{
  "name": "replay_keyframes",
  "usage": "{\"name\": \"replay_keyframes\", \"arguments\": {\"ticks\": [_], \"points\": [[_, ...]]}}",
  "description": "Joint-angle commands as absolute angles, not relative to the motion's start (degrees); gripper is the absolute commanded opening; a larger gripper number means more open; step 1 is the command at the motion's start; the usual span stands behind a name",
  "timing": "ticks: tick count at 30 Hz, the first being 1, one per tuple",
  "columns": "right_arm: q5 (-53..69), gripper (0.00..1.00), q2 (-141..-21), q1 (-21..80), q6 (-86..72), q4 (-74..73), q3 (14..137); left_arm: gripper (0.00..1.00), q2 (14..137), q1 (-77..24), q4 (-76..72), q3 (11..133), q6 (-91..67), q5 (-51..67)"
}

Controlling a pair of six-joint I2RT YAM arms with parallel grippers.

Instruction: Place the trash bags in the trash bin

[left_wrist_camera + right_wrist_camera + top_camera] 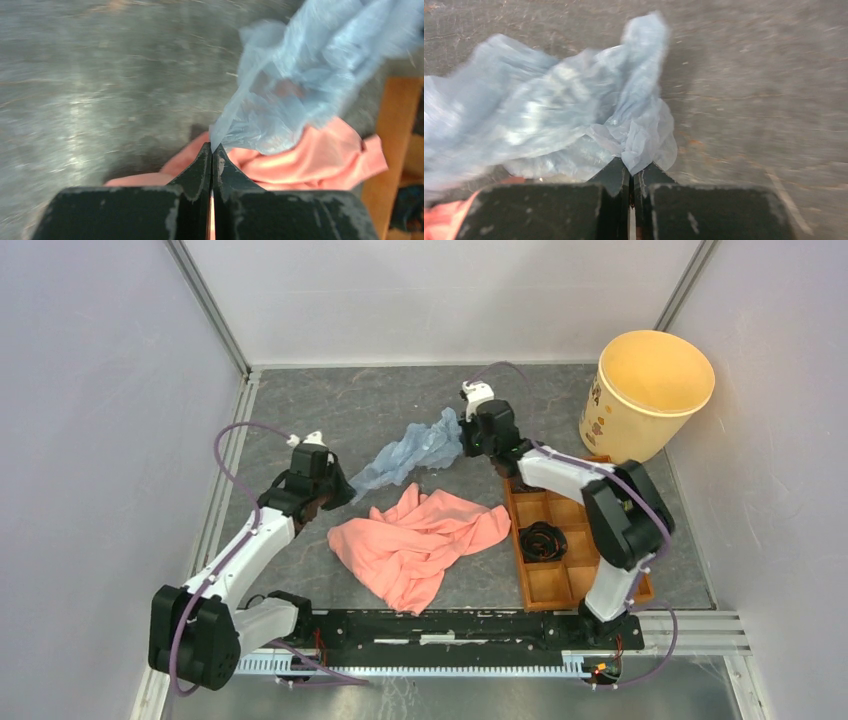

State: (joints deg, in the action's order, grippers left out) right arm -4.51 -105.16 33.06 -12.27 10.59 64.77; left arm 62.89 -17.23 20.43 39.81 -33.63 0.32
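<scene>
A thin light-blue trash bag hangs stretched between my two grippers above the grey table. My left gripper is shut on its near-left corner. My right gripper is shut on its far-right end. A crumpled pink cloth lies on the table just below and in front; it also shows in the left wrist view. The yellow-tan trash bin with cartoon pictures stands upright at the far right, beyond the right gripper.
A brown compartmented wooden tray lies under the right arm, with a black coiled item in one compartment. White walls close the table at the back and both sides.
</scene>
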Motion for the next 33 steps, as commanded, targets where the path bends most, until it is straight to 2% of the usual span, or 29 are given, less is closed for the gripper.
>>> {"name": "replay_keyframes", "arguments": {"ticks": [1, 6, 10, 19, 21, 24, 26, 27, 30, 31, 33], "points": [[2.17, 0.0, -94.82, 31.3, -2.66, 6.42, 61.01, 0.02, 64.35, -12.55, 23.13, 44.49, -35.34, -5.91], [10.21, 0.0, -87.83, 31.28, -2.52, 8.81, 54.59, 0.02, 65.42, -11.58, 23.18, 47.82, -35.07, 0.35], [1.51, 0.0, -85.23, 31.14, 0.36, 6.76, 52.99, 0.02, 63.82, -8.54, 22.52, 47.38, -34.6, 9.4], [2.55, 0.01, -85.97, 31.11, 0.09, 9.81, 50.07, 0.02, 61.96, -4.66, 15.73, 41.28, -40.36, 26.31], [1.82, 0.02, -86.16, 30.64, 0.48, 8.06, 51.4, 0.02, 60.55, -2.83, 15.92, 41.67, -41.45, 27.06], [4.44, 0.02, -86.05, 29.27, -0.66, 6.19, 52.55, 0.03, 59.31, -0.23, 19.75, 44.02, -39.39, 22.13], [9.18, 0.03, -86.38, 29.09, -1.98, 5.41, 53.24, 0.14, 59.7, -0.09, 19.93, 44.89, -37.6, 23.55], [11.56, 0.03, -86.64, 29.09, -2.21, 5.08, 53.69, 0.24, 60.09, -0.09, 19.98, 45.11, -37.05, 25.18], [13.81, 0.03, -87.4, 29.04, -2.89, 2.9, 55.46, 0.6, 60.32, -0.09, 22.13, 45.6, -34.56, 26.74], [14.14, 0.03, -87.53, 29.05, -2.76, 2.46, 55.8, 0.7, 59.48, -0.09, 23.53, 46.37, -32.96, 25.52], [14.11, 0.03, -87.67, 29.07, -1.94, 1.99, 56.31, 0.83, 56.53, -0.13, 26.76, 47.93, -29.5, 21.94]]}}
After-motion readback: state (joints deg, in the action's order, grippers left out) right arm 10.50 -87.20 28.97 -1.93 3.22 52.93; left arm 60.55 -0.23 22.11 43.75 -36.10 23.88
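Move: The trash bag already hangs stretched between both hands; its middle lies about 10 cm ahead and 13 cm right of the left hand, and some 11 cm left and 2 cm back of the right hand, a little lower than either. From the right hand, the pink cloth is roughly 22 cm back and 11 cm left, the wooden tray 20 cm back and 25 cm right, both some 9 cm below. The trash bin stands 38 cm right, 6 cm ahead. Back by about 7 cm and some 4 cm to the right goes the right hand, jerking up nearly 6 cm and then sinking partway, still pinching its end of the bag. The left hand tugs briefly left and forward, returns right, rolls its left side down nearly 20 degrees and climbs to 5 cm up, opening wide at the end to let go. ##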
